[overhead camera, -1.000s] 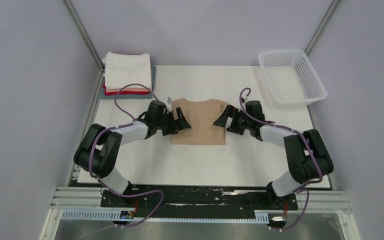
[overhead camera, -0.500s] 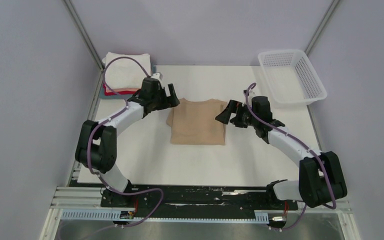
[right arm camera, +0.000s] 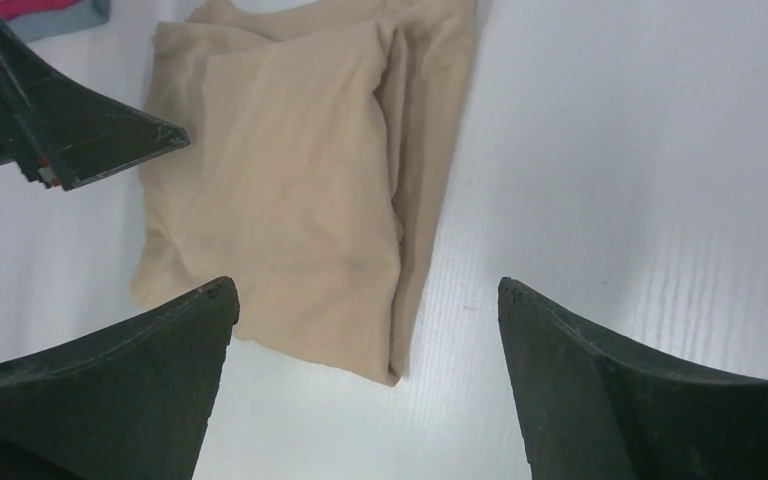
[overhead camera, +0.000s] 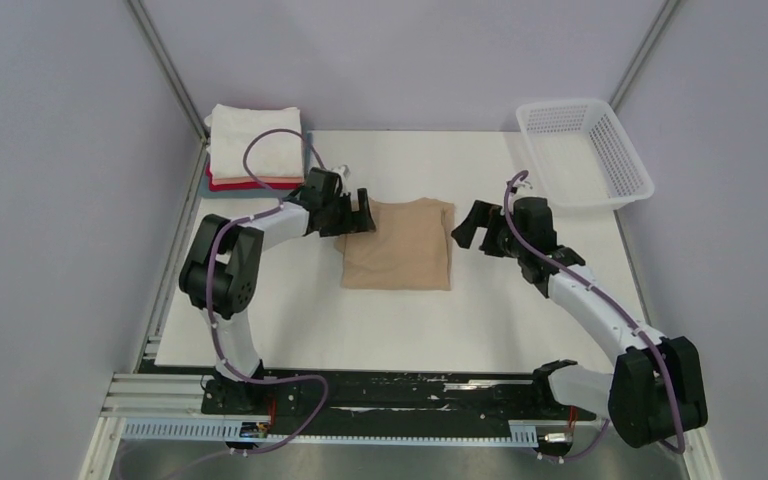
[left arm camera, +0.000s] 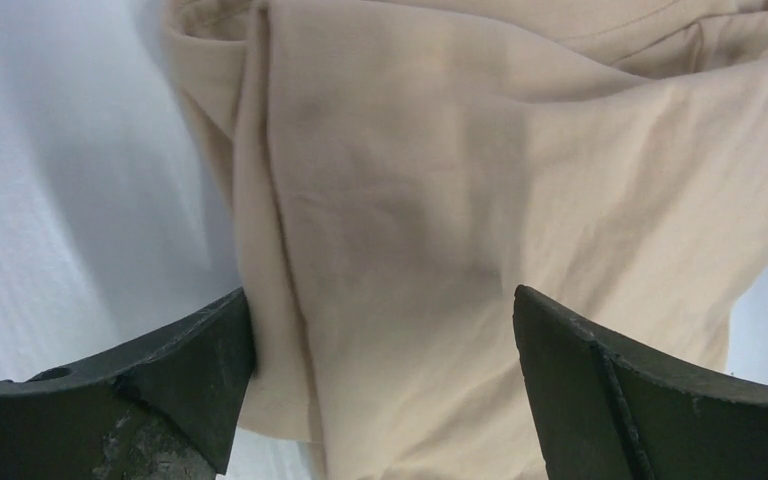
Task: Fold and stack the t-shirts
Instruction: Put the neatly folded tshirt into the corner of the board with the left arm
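Observation:
A tan t-shirt [overhead camera: 398,247] lies flat mid-table, folded to a compact, nearly square rectangle, collar at the far end. My left gripper [overhead camera: 357,216] is open at its far-left corner; in the left wrist view the tan cloth [left arm camera: 440,200] runs between the spread fingers [left arm camera: 170,380] of that gripper [left arm camera: 385,345]. My right gripper [overhead camera: 466,228] is open just right of the shirt's far-right edge, holding nothing. In the right wrist view that gripper [right arm camera: 368,335] hovers over bare table near the shirt's [right arm camera: 290,190] corner. A stack of folded t-shirts [overhead camera: 257,150], white on top, sits at the far left.
A white mesh basket [overhead camera: 585,152] stands at the far right corner. The white table [overhead camera: 410,330] extends toward the arm bases. Grey walls close in both sides. The left gripper's finger [right arm camera: 80,130] shows in the right wrist view.
Both grippers left the shirt's sides and moved toward its far end. The left swung out to the far left, then back to the collar corner. The right drew slightly off the right edge.

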You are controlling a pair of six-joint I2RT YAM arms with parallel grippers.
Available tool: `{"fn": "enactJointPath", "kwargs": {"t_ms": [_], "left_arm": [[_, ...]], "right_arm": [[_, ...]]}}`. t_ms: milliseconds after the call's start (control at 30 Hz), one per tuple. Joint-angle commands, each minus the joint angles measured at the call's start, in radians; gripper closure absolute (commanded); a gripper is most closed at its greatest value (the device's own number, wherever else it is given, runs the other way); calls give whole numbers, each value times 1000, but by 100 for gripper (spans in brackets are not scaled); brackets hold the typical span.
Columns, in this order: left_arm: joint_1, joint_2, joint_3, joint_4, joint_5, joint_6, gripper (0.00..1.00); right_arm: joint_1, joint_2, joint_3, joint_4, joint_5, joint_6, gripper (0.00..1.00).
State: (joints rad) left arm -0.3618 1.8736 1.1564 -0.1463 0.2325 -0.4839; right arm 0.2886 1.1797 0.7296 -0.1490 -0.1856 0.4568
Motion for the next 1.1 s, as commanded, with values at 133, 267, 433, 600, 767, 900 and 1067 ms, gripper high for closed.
{"fn": "enactJointPath", "kwargs": {"t_ms": [133, 267, 433, 600, 767, 900, 1067], "left_arm": [[-150, 84, 5, -97, -141, -142, 4], [-226, 134, 74, -218, -339, -201, 17], [-260, 194, 175, -278, -423, -233, 64], [-260, 223, 234, -292, -462, -163, 100], [-245, 197, 327, -289, -686, 29, 100], [-181, 149, 332, -157, -681, 241, 100], [-114, 115, 342, 0, -692, 519, 100]], "right_arm": [[-22, -5, -45, -23, 112, -29, 0], [-27, -20, -56, -27, 146, -26, 0], [-33, -46, -66, -30, 163, -27, 0], [-41, -95, -82, -31, 221, -32, 0], [-45, -129, -94, -29, 270, -38, 0], [-44, -133, -100, -25, 312, -44, 0], [-44, -116, -99, -13, 323, -49, 0]]}}
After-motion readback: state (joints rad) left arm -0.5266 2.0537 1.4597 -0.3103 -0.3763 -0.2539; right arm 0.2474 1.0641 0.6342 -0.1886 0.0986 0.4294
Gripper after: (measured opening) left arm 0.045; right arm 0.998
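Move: The folded t-shirt lies under and beside the open left fingers. Its middle is about 9 cm to that hand's right, 6 cm nearer the base and 2 cm lower, and its left edge runs right by the fingers. The stack of folded shirts in the corner stands some 15 cm ahead of the left hand and 20 cm to its left, roughly level in height. From the right hand the t-shirt's middle is about 12 cm left, 2 cm ahead and 11 cm down. Rightward first, about 5 cm and slightly down into the t-shirt's left side, the left fingers close and pinch the gathered edge. The hand then reverses, drawing the held cloth left and forward towards the stack, the wrist rolling some 35 degrees until the fingers no longer lean right. The open right hand backs off rightward, away from the t-shirt, by about 7 cm. ##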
